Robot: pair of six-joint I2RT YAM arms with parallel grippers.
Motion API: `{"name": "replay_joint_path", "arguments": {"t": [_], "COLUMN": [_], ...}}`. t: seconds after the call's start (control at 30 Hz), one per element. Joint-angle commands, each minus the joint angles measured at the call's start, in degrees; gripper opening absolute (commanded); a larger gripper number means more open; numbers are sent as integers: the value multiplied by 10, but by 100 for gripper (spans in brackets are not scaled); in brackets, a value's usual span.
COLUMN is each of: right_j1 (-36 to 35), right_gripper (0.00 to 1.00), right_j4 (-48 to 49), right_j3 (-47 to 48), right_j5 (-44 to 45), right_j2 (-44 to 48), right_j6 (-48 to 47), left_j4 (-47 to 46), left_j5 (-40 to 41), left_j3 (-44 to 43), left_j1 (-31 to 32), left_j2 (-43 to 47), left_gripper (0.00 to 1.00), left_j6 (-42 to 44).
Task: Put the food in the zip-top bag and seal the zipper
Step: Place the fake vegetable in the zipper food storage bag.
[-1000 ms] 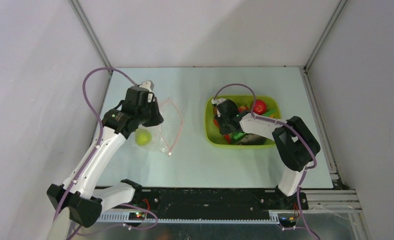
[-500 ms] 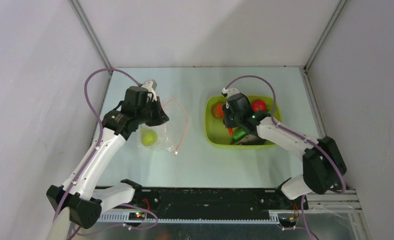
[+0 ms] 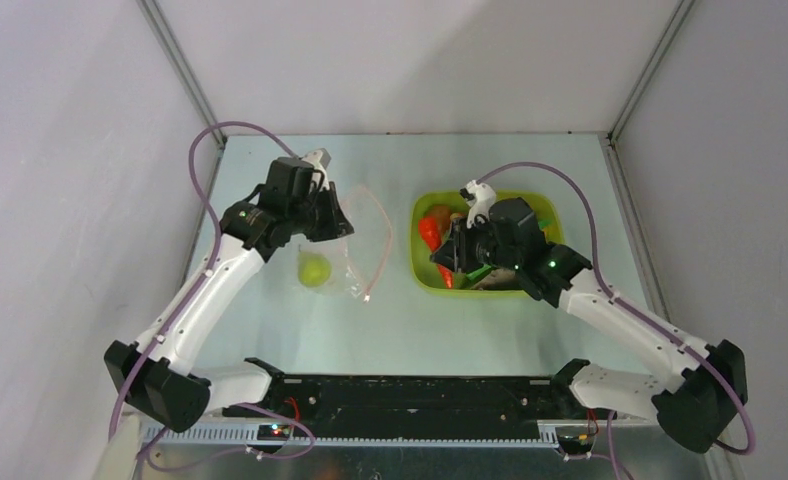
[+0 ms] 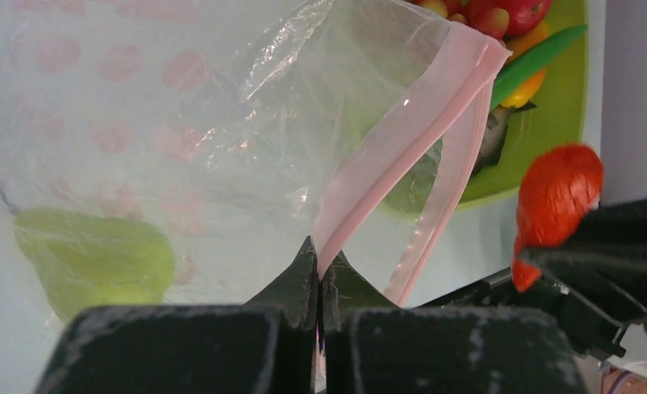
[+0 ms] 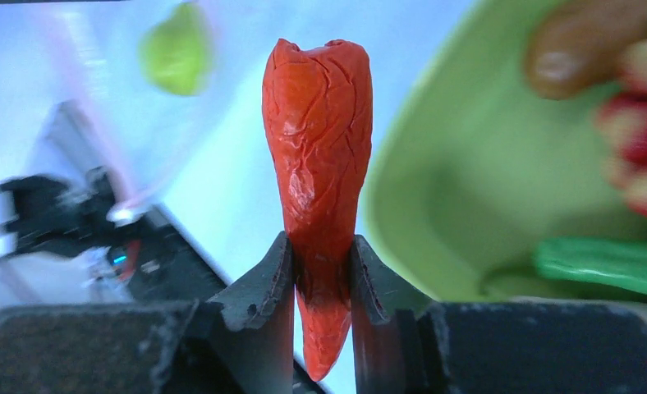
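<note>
The clear zip-top bag (image 3: 345, 262) lies left of centre with a green pear (image 3: 314, 270) inside it. My left gripper (image 3: 336, 222) is shut on the pink zipper (image 4: 402, 139) strip and holds the mouth up; the pear (image 4: 90, 258) shows through the plastic. My right gripper (image 3: 442, 252) is shut on a long red, wrinkled, pepper-shaped food piece (image 5: 316, 156), held over the tub's left rim, right of the bag. The same red piece (image 4: 558, 197) shows at the right of the left wrist view. My left gripper (image 4: 320, 258) and right gripper (image 5: 321, 271) tips are both in view.
The lime-green tub (image 3: 422, 275) stands right of centre and holds more food: a green pod (image 5: 607, 263), red-pink strawberries (image 5: 644, 123) and a brown kiwi (image 5: 583, 37). White walls enclose the table on three sides. The arm bases sit along the near edge.
My right gripper has risen out of the tub with the red piece and swung left toward the bag. My left gripper has moved back and right, pulling the bag's mouth with it.
</note>
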State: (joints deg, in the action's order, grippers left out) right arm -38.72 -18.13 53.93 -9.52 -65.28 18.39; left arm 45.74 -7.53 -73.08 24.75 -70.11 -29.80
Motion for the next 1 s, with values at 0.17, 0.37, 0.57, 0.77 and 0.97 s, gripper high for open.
{"name": "replay_joint_path", "arguments": {"t": [0.17, 0.37, 0.57, 0.77, 0.97], "right_j1": [-48, -68, -66, -71, -77], "right_gripper": [6, 5, 4, 7, 13], "right_j4": [155, 202, 196, 205, 138], "right_j3": [0, 22, 47, 74, 132], "right_j5": [-267, -316, -282, -173, -88], "right_j2": [-10, -94, -160, -180, -193], "right_j6": [189, 290, 358, 431, 400], "left_j4": [-19, -38, -41, -43, -43], "left_j5": [-1, -21, -36, -65, -89], "left_j3": [37, 49, 48, 48, 47], "left_j1": [43, 68, 70, 71, 76], "left_j2": [27, 46, 60, 61, 52], "left_gripper": [0, 0, 0, 0, 0], "left_j6": [32, 45, 53, 65, 67]}}
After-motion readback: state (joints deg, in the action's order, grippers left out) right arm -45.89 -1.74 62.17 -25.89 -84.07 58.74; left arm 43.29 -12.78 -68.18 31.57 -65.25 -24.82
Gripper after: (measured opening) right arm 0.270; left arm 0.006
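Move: The bag's open mouth is about 16 cm to the left of the right gripper, some 2 cm ahead and roughly level with it; the green bin's middle is about 12 cm right, 13 cm ahead and 18 cm below. For the left gripper, which already pinches one edge of the mouth, the red fake vegetable in the right fingers is some 20 cm right, 4 cm back and 3 cm lower. The green pear in the bag sits roughly 9 cm left, 1 cm ahead and 14 cm down. Carry the red fake vegetable left about 13 cm with the right gripper, arcing first back and up, then down, and finally forward and slightly up into the bag's mouth; tip the fingers downward and roll the hand left-side-up on the way, keeping the grip. Bring the left gripper back and right about 5 cm towards it, turning clockwise and still pinching the mouth's edge. ##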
